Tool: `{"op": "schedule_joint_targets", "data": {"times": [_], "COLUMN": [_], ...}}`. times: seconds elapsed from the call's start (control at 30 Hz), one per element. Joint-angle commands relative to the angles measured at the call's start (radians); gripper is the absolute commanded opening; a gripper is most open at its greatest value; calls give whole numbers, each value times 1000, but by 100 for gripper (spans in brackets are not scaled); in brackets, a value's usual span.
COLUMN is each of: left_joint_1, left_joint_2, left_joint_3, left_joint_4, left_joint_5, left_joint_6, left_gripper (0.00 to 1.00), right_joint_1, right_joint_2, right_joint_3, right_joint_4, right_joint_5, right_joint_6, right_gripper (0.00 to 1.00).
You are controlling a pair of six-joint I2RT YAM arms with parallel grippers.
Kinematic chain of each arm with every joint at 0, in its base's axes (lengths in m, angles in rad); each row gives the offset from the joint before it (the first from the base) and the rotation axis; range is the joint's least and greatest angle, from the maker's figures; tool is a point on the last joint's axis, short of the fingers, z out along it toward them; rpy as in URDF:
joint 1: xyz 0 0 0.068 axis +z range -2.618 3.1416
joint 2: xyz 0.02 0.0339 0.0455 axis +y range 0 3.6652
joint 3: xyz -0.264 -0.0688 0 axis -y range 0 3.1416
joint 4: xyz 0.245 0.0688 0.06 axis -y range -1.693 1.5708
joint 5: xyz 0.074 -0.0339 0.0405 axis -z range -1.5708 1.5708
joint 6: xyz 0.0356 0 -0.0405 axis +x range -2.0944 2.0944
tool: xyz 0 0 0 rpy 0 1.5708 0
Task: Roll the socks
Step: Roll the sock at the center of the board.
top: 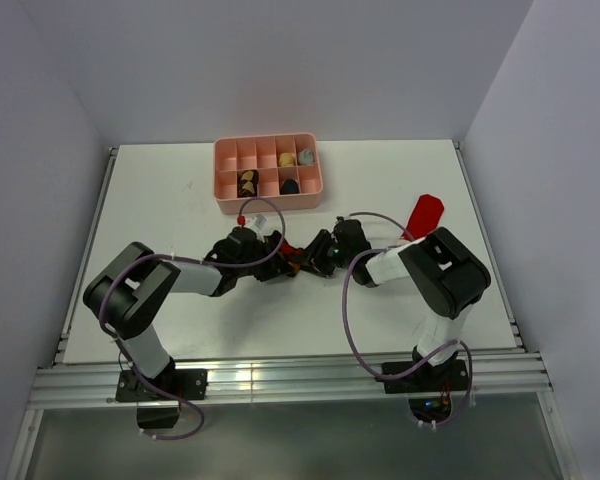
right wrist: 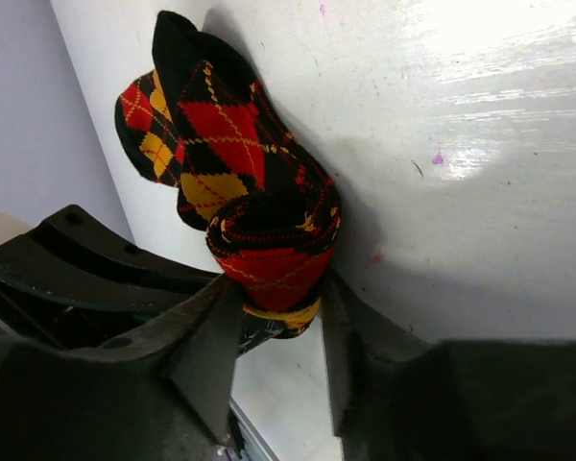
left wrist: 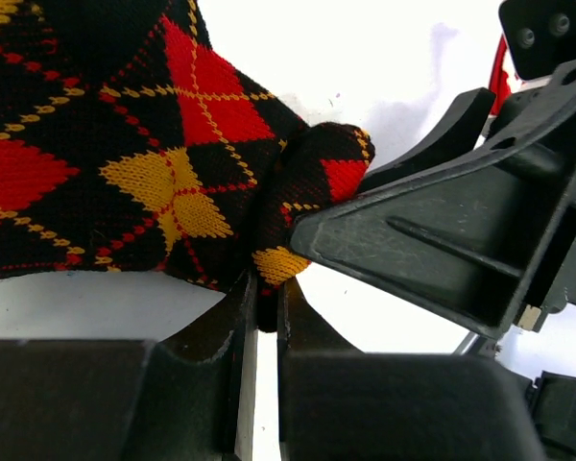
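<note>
A black sock with red and yellow argyle diamonds (left wrist: 125, 144) lies on the white table, one end wound into a tight roll (right wrist: 274, 240). My left gripper (left wrist: 267, 283) is shut on a fold of this sock at the roll's lower edge. My right gripper (right wrist: 283, 307) is closing on the rolled end, a finger at each side. In the top view the two grippers meet mid-table, left (top: 273, 256) and right (top: 312, 257), with the sock (top: 292, 263) mostly hidden between them. A plain red sock (top: 425, 213) lies flat behind the right arm.
A pink compartment tray (top: 220, 190) with small items in several cells stands behind the grippers. The right gripper's finger (left wrist: 432, 240) crowds the left wrist view. Table edges run left, right and near, with a metal rail in front.
</note>
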Motion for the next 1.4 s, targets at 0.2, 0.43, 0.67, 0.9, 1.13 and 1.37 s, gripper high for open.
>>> {"op": "schedule_joint_targets", "data": {"times": [0.2,0.43,0.67,0.9,1.13,1.37], "left_joint_1": [14,14,-48,-267,-397,-441], "left_joint_2": [37,2,-164,-221,-124,-37], "left_joint_3": [-40,-26,18,90,124,164], "left_joint_4": [38,9,-150,-227,-153,-97], "left_joint_5": [80,55,-217,-621,-778,-830], "left_joint_6": [-30,40,249,447,626,772], "left_gripper": [1,4,44,65,69,68], "right_joint_1": [8,10,12,19,24,24], "right_joint_2": [40,-13,-75,-67,-44,-46], "right_joint_3": [6,56,207,339,385,394], "right_joint_4": [25,-137,-501,-747,-832,-848], "right_joint_5": [0,49,155,212,206,201], "right_joint_6": [-12,-64,-137,-142,-150,-154], "right_gripper": [11,0,0,0,0,0]}}
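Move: The rolled end of the center sock is pinched in the left fingertips, practically at that hand's point. From the right hand, whose half-open fingers already straddle this end, it lies about 1 cm ahead, 1 cm to the left and barely lower. The pink box sits some 24 cm ahead of the left hand and 5 cm to its left; the red sock is roughly 9 cm ahead of the right hand and 29 cm to its right. The right fingers close on the sock's rolled end and keep it pinched, tipping about 25 degrees steeper and, after a short forward swing, drawing it some 3 cm to the right. The left fingers open wide and let go, lift about 5 cm, then sink most of the way back, ending a little right and back while the wrist rolls over by more than 50 degrees. ##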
